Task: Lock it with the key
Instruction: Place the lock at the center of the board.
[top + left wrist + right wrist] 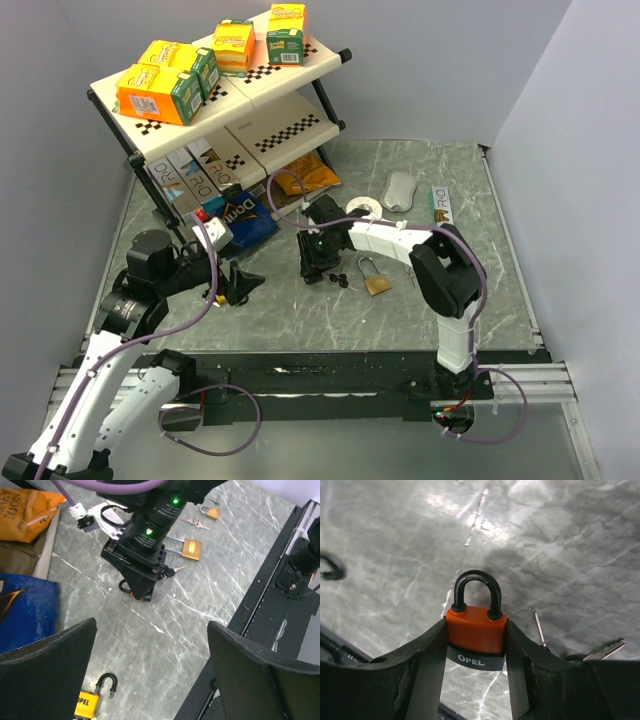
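Note:
An orange padlock [476, 630] with a black shackle pushed home is clamped by its sides in my right gripper [476, 636], low over the table [470, 210] at its middle [318, 262]. A black-headed key [170, 571] lies just beside that gripper, and another key [602, 651] shows at the right of the right wrist view. My left gripper [152, 645] hangs open and empty to the left [243, 283]. Under its left finger lies a yellow padlock [90, 700] with its shackle swung open. A brass padlock [377, 280] rests right of the right gripper.
A small brass padlock [212, 513] and loose keys [197, 524] lie beyond the brass one. A two-tier rack [300, 70] with boxes stands back left, snack bags [240, 215] beneath it. A grey oval object [400, 188] and tape roll [360, 208] sit behind. A black rail [350, 365] runs along the near edge.

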Action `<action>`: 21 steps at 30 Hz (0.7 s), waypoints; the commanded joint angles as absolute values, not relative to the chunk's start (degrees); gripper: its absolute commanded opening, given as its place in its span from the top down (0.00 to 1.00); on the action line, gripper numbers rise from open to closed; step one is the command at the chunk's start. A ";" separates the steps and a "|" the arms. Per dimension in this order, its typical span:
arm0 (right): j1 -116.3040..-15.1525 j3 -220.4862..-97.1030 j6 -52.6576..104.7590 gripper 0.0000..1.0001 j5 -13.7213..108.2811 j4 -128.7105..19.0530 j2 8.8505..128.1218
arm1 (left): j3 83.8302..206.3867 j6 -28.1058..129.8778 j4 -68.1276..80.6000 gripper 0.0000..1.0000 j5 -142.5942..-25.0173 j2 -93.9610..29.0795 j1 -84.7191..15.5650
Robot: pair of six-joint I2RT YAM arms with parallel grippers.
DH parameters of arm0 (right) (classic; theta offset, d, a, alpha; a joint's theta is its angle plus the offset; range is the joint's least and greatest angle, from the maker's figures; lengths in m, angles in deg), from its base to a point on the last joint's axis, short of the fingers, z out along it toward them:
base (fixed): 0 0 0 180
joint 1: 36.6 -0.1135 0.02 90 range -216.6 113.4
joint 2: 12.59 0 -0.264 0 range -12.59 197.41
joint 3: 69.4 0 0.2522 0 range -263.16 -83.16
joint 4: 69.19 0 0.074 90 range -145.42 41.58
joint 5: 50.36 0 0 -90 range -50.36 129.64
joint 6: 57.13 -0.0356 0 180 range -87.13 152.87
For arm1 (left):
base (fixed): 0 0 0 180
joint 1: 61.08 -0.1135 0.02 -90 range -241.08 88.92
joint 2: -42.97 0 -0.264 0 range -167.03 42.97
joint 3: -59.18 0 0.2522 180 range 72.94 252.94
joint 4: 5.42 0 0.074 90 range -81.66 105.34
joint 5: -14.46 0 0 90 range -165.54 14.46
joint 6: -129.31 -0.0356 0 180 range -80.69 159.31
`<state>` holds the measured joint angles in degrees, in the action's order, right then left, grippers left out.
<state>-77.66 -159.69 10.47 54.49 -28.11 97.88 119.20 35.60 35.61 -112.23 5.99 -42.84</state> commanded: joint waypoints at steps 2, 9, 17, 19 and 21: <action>-79.49 -163.93 5.62 0.84 50.02 -25.98 99.99 | 121.10 31.75 37.43 0.04 -114.83 5.88 -43.06; -80.37 -164.46 3.51 0.71 47.55 -24.66 100.87 | 124.09 24.02 45.95 0.04 -115.80 1.58 -43.06; -80.81 -162.79 0.61 0.42 47.99 -23.78 98.24 | 126.20 16.91 53.51 0.04 -113.25 -1.77 -43.06; -81.07 -162.53 0.17 0.27 48.25 -23.78 97.36 | 126.46 16.80 53.69 0.04 -111.94 -2.03 -42.97; -81.16 -162.79 0.26 0.24 48.51 -23.78 96.66 | 126.90 15.41 55.09 0.04 -110.00 -2.91 -43.06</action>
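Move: The right hand already holds the orange padlock; the spot it is taken to lies straight below, with the board's surface some 3 cm under the hand point. On the board, the black-headed keys are about 7 cm to its right and level with it, the brass padlock some 15 cm right and 1 cm back, the yellow padlock roughly 21 cm left and 4 cm back. From the left hand, the orange padlock is about 9 cm ahead, 14 cm right and 22 cm below. The right hand lowers the gripped orange padlock the last 2 cm or so straight down onto the board, turning slightly clockwise, then stays almost in place with its grip kept before the fingers open at the end and let go of the padlock's sides. Meanwhile the empty left hand, fingers staying wide open, sinks about 5 cm towards the table, drifting slightly left and back while its wrist rolls some 15 degrees, its left side rising, and it touches nothing. ##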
